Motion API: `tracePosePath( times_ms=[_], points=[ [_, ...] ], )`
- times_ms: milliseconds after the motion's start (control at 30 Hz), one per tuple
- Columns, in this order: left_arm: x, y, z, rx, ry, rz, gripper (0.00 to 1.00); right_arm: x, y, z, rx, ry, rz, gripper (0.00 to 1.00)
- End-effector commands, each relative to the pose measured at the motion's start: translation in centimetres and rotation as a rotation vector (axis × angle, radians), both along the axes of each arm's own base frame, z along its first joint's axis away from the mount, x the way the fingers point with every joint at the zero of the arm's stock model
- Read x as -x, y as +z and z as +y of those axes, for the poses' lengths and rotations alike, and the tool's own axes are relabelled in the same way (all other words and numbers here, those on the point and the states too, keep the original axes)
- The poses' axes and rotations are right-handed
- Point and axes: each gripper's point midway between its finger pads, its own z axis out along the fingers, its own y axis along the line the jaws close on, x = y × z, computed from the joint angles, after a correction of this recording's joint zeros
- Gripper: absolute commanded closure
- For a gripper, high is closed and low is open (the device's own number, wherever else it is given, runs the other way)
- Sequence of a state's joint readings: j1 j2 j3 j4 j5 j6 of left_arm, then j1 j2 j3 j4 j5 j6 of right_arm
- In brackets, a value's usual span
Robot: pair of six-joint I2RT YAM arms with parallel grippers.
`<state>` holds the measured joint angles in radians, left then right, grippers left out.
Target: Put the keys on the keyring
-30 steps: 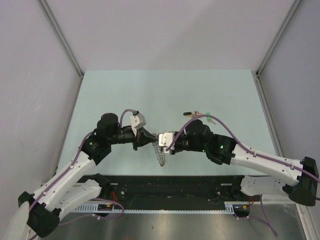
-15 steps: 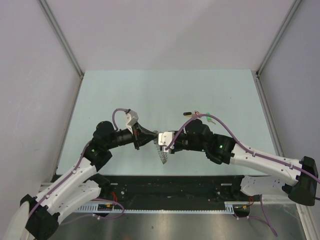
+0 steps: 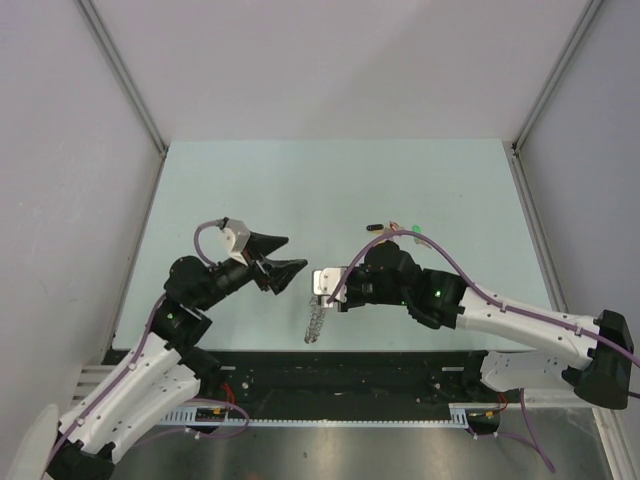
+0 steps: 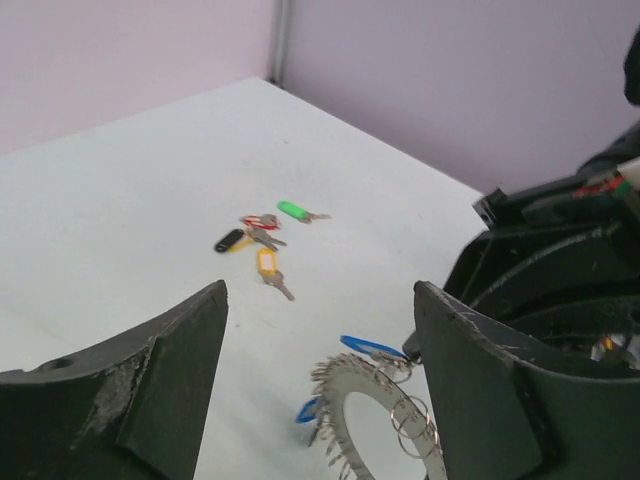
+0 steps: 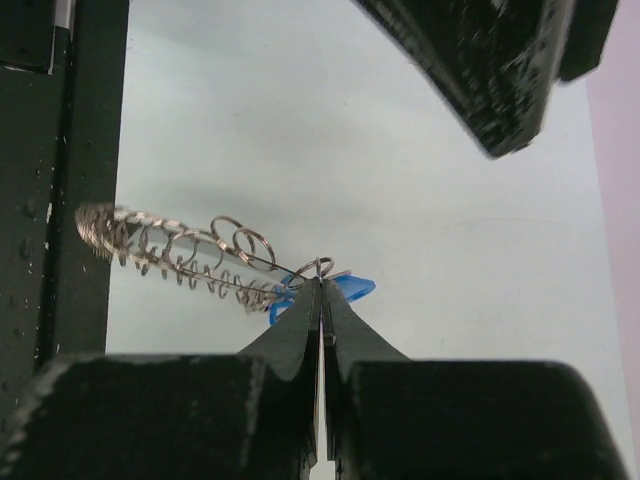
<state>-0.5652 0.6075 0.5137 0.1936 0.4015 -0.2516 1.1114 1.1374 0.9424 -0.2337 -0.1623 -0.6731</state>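
The keyring (image 4: 352,400), a grey ring edged with small wire loops, hangs from my right gripper (image 5: 321,283). That gripper is shut on a small loop at the ring's rim, beside a blue key (image 5: 352,288). From above, the keyring (image 3: 314,325) dangles below the right gripper (image 3: 320,295). A second blue key (image 4: 307,410) hangs at the ring's far side. My left gripper (image 3: 295,252) is open and holds nothing, a short way left of the ring. Its fingers (image 4: 150,390) frame the ring without touching it. Loose keys lie behind: green (image 4: 293,210), red (image 4: 262,221), black (image 4: 228,241), yellow (image 4: 265,262).
From above, the loose keys (image 3: 395,230) lie just behind the right arm's wrist. Grey walls close the pale green table (image 3: 330,180) at the back and on both sides. A black rail with cables (image 3: 330,375) runs along the near edge between the arm bases.
My left gripper has opened, let go of the keyring and drawn back to the left. The ring now hangs from the right gripper alone, which has barely moved.
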Motion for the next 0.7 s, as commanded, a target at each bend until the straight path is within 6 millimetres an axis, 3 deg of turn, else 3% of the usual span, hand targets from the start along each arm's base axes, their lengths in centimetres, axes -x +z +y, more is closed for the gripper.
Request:
tracePosePath(
  times_ms=[0, 133, 333, 400, 433, 500, 633, 667],
  points=[
    [-1.9, 2.2, 3.3, -0.047, 0.205, -0.053, 0.16, -1.2, 2.4, 0.6, -0.072, -0.044, -0.034, 1.0],
    [-2.9, 2.5, 6.2, -0.082, 0.366, -0.019, 0.01, -2.7, 2.5, 0.7, -0.079, -0.086, -0.015, 1.0],
    [-3.7, 1.3, 11.2, -0.117, 0.63, 0.024, 0.0, -6.8, 2.6, 2.3, -0.093, -0.167, 0.01, 1.0],
    [-3.7, 0.3, 12.1, -0.127, 0.673, 0.04, 0.0, -8.0, 2.9, 2.9, -0.105, -0.18, 0.005, 1.0],
    [-3.5, 0.3, 12.6, -0.119, 0.692, 0.034, 0.0, -9.1, 4.2, 3.4, -0.134, -0.186, -0.012, 1.0],
    [-3.4, -0.7, 13.2, -0.124, 0.722, 0.044, 0.0, -10.9, 3.3, 4.4, -0.117, -0.199, -0.005, 1.0],
    [-2.9, -1.3, 14.3, -0.106, 0.765, 0.04, 0.0, -15.6, 4.9, 6.2, -0.154, -0.244, -0.045, 1.0],
    [-2.8, -1.1, 14.7, -0.094, 0.782, 0.032, 0.0, -16.9, 7.0, 6.6, -0.189, -0.252, -0.082, 1.0]
  ],
)
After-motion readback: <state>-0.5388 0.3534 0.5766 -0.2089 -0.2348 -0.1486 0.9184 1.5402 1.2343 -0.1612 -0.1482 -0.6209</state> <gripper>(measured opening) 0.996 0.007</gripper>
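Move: My right hand still pinches the keyring, which hangs with its blue-tagged keys about 7 cm below the fingers; the bare table I head for is roughly 26 cm ahead, 5 cm left and 17 cm down. The black key lies some 28 cm ahead and 13 cm right, the red one 6 cm farther right, the green one 11 cm. From my empty left hand the keyring is about 5 cm back, 4 cm right and 12 cm lower. With my right fingers still shut on the keyring, I carry it away from the table's near edge, dipping a couple of centimetres at first, then speeding up forward and somewhat left, about 12 cm ahead in all. My left hand clears out to the left by some 12 cm, arching slightly up and down, turning about 40 degrees counter-clockwise while its fingers finish opening. ##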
